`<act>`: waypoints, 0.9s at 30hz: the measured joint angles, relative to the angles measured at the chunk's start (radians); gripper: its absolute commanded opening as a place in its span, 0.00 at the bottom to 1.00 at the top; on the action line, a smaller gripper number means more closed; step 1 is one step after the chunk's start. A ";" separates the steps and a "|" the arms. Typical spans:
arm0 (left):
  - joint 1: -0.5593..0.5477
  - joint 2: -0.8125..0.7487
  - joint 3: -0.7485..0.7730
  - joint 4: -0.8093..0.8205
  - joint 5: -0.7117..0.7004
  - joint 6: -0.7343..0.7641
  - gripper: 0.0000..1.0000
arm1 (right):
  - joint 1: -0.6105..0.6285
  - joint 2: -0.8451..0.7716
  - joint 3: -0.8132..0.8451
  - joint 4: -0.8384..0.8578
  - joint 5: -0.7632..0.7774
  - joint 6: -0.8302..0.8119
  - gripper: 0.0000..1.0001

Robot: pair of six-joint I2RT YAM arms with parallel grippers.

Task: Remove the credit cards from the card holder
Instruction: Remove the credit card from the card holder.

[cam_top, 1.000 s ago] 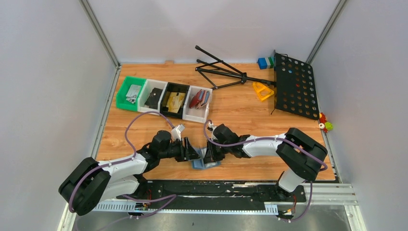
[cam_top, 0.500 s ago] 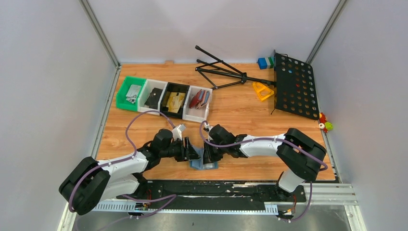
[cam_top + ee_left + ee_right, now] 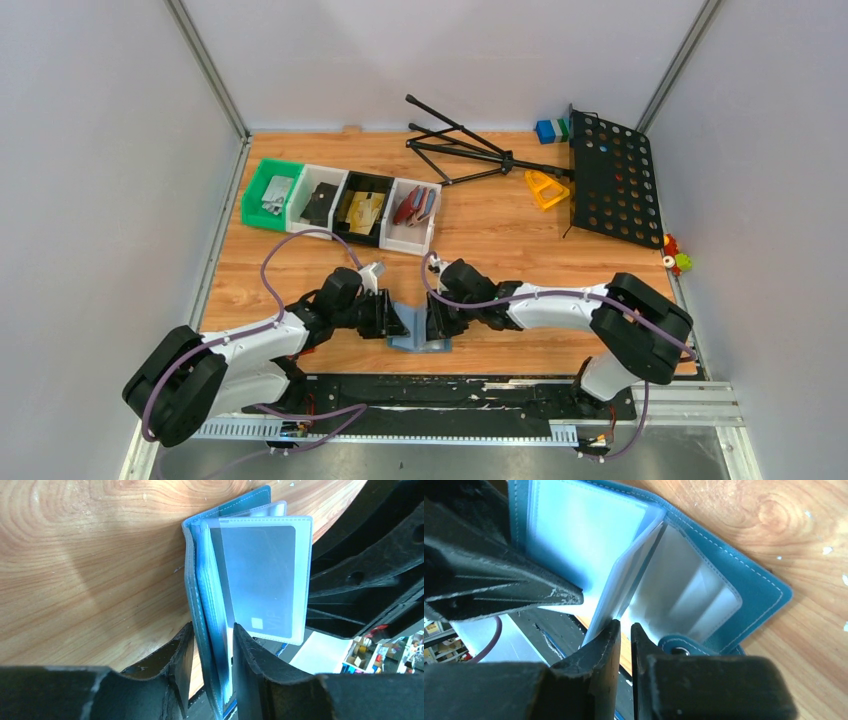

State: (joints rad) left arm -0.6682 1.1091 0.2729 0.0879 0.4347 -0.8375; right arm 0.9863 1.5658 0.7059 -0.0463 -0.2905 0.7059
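The slate-blue card holder (image 3: 418, 341) lies open near the table's front edge, between both grippers. My left gripper (image 3: 395, 322) (image 3: 212, 627) is closing on the card holder (image 3: 192, 580), around its cover and a stack of clear sleeves on edge. One sleeve fans out to the right with a grey credit card (image 3: 265, 580) inside. My right gripper (image 3: 432, 322) (image 3: 625, 624) is open by a narrow slit with nothing in it. Its tips sit at the lower edge of a raised sleeve. Behind them a grey credit card (image 3: 679, 590) lies in the card holder (image 3: 754, 590).
A row of bins stands at the back left: green (image 3: 268, 195), white (image 3: 320, 200), black (image 3: 363, 208) and white (image 3: 412, 215) with a red wallet. A folded tripod (image 3: 460, 150), a black perforated panel (image 3: 612, 180) and a yellow piece (image 3: 547, 188) lie at the back right.
My right jaws have parted slightly, and the left jaws have narrowed on the card holder. The card holder shifted a little to the left.
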 measured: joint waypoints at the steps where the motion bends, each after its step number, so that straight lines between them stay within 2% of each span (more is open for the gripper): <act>1: 0.000 0.000 0.000 -0.003 0.000 0.001 0.38 | -0.003 -0.014 -0.010 0.005 -0.004 0.003 0.16; 3: 0.000 0.000 0.000 -0.005 0.000 0.004 0.35 | -0.013 -0.034 -0.027 0.019 -0.014 0.007 0.18; 6: 0.000 0.000 0.000 -0.011 0.000 0.007 0.31 | -0.025 -0.054 -0.051 0.045 -0.029 0.023 0.34; 8: 0.000 0.000 0.000 -0.011 -0.001 0.008 0.29 | -0.032 -0.071 -0.071 0.074 -0.040 0.037 0.40; 14: 0.000 0.004 0.000 -0.011 -0.003 0.009 0.23 | -0.046 -0.119 -0.151 0.204 -0.085 0.081 0.47; 20: 0.000 0.005 0.000 -0.006 -0.001 0.007 0.21 | -0.054 -0.119 -0.183 0.330 -0.134 0.125 0.65; 25: 0.000 0.005 0.000 -0.002 0.000 0.007 0.20 | -0.058 -0.106 -0.187 0.390 -0.161 0.147 0.72; 27: 0.000 0.005 0.000 -0.001 0.000 0.007 0.20 | -0.058 -0.105 -0.187 0.399 -0.165 0.150 0.79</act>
State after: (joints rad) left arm -0.6682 1.1141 0.2729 0.0868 0.4351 -0.8307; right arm 0.9279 1.4612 0.5186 0.3527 -0.4557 0.8555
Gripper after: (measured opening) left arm 0.206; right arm 0.715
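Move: The card, in its clear sleeve on the open card holder, stands nearly on edge about 1 cm left of the right fingertips, some 2 cm ahead and 1 cm below. The holder's flat white pocket lies about 2 cm ahead, 1 cm right and 3 cm under them. The holder's page bundle already runs between the left fingers, its middle about 3 cm ahead and 2 cm below, level sideways; from that hand the card is roughly 4 cm right, 2 cm ahead and 2 cm below. The holder's bundled cover and pages get pinched by the left fingers, which close to about half their gap while that hand stays put. Meanwhile the right hand comes up off the sleeve about 4 cm, then also eases a little over 1 cm left above the card, its fingers spreading from nearly shut to wide and tilting some 20 degrees towards level. ##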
